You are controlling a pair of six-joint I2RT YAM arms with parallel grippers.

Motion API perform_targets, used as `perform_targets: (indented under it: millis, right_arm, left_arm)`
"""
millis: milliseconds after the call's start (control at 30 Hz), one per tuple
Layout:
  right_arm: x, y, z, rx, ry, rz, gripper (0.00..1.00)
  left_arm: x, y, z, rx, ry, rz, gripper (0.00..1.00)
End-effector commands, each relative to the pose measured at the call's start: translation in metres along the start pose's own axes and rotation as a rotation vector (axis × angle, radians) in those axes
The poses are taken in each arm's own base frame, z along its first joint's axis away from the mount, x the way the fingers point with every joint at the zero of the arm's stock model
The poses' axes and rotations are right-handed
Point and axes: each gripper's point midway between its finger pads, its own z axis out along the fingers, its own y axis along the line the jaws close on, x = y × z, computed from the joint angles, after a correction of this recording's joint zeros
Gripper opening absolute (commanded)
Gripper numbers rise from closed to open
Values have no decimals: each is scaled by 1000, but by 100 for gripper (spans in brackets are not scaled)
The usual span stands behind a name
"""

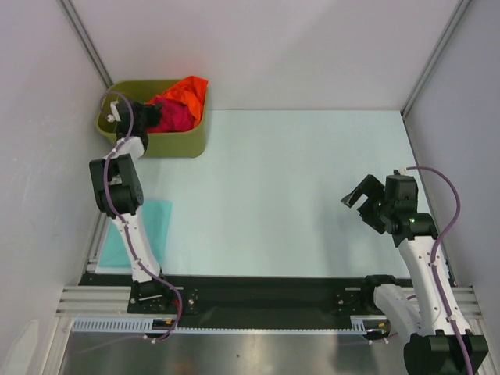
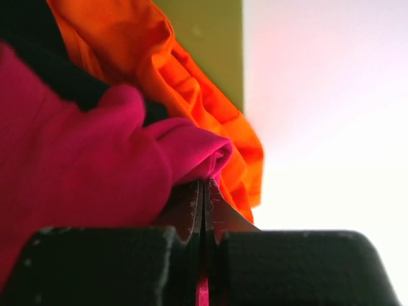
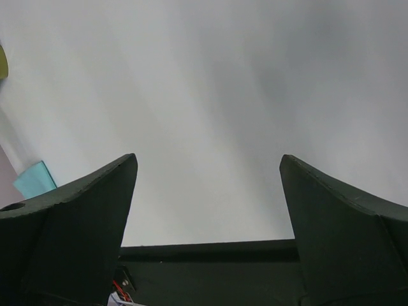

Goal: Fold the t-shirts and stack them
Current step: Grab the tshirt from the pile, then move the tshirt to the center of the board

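Observation:
The olive-green tub [image 1: 168,144] at the far left holds a pile of t-shirts. My left gripper [image 1: 154,116] reaches into it and is shut on a fold of the crimson-red t-shirt [image 1: 176,117]. In the left wrist view the jaws [image 2: 204,183] stand pressed together with the crimson cloth [image 2: 76,159] bunched at their tips. An orange t-shirt [image 2: 191,83] lies behind it and drapes over the tub's far rim [image 1: 187,88]. A black one [image 2: 73,89] shows between them. A pale teal folded t-shirt [image 1: 144,234] lies flat by the left arm. My right gripper [image 1: 361,195] hangs open over the table, holding nothing [image 3: 208,166].
The pale table top [image 1: 297,187] spreads between the two arms. Grey walls close in the left, right and back sides. A corner of the teal shirt [image 3: 35,178] shows at the left edge of the right wrist view.

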Motion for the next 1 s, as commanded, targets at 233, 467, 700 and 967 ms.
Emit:
perform_targets:
  millis: [233, 467, 700, 967]
  right_arm:
    - [-7, 35, -6, -129, -41, -103, 100]
    - [4, 43, -14, -166, -34, -158, 100]
    - [12, 48, -17, -187, -13, -174, 100]
    - [22, 49, -18, -197, 16, -180, 100]
  left_arm:
    - [2, -126, -115, 613, -5, -218, 0]
    - [3, -170, -162, 793, 14, -302, 1]
    - [28, -223, -193, 941, 111, -367, 0]
    - [84, -289, -264, 1029, 253, -262, 0]
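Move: My left hand already has a fold of the pink-red t-shirt pinched inside the bin; the shirt's bulk lies about 6 cm to my right, 2 cm nearer and 4 cm lower. The orange shirt sits some 9 cm right and 4 cm ahead, at about hand height, and the black cloth roughly 9 cm left, 3 cm back and 6 cm down. From my empty right hand the pink-red t-shirt is about 40 cm ahead and 57 cm left, nearly level. Keeping the pinch shut, I draw my left hand back and then mostly up, about 22 cm in all, pulling the pink-red t-shirt up out of the pile; late in the lift I also carry it right, towards the open table. My fingers tip upward some 40 degrees as the wrist rolls left side down. My open right hand drifts about 5 cm left, turning slightly counter-clockwise. ##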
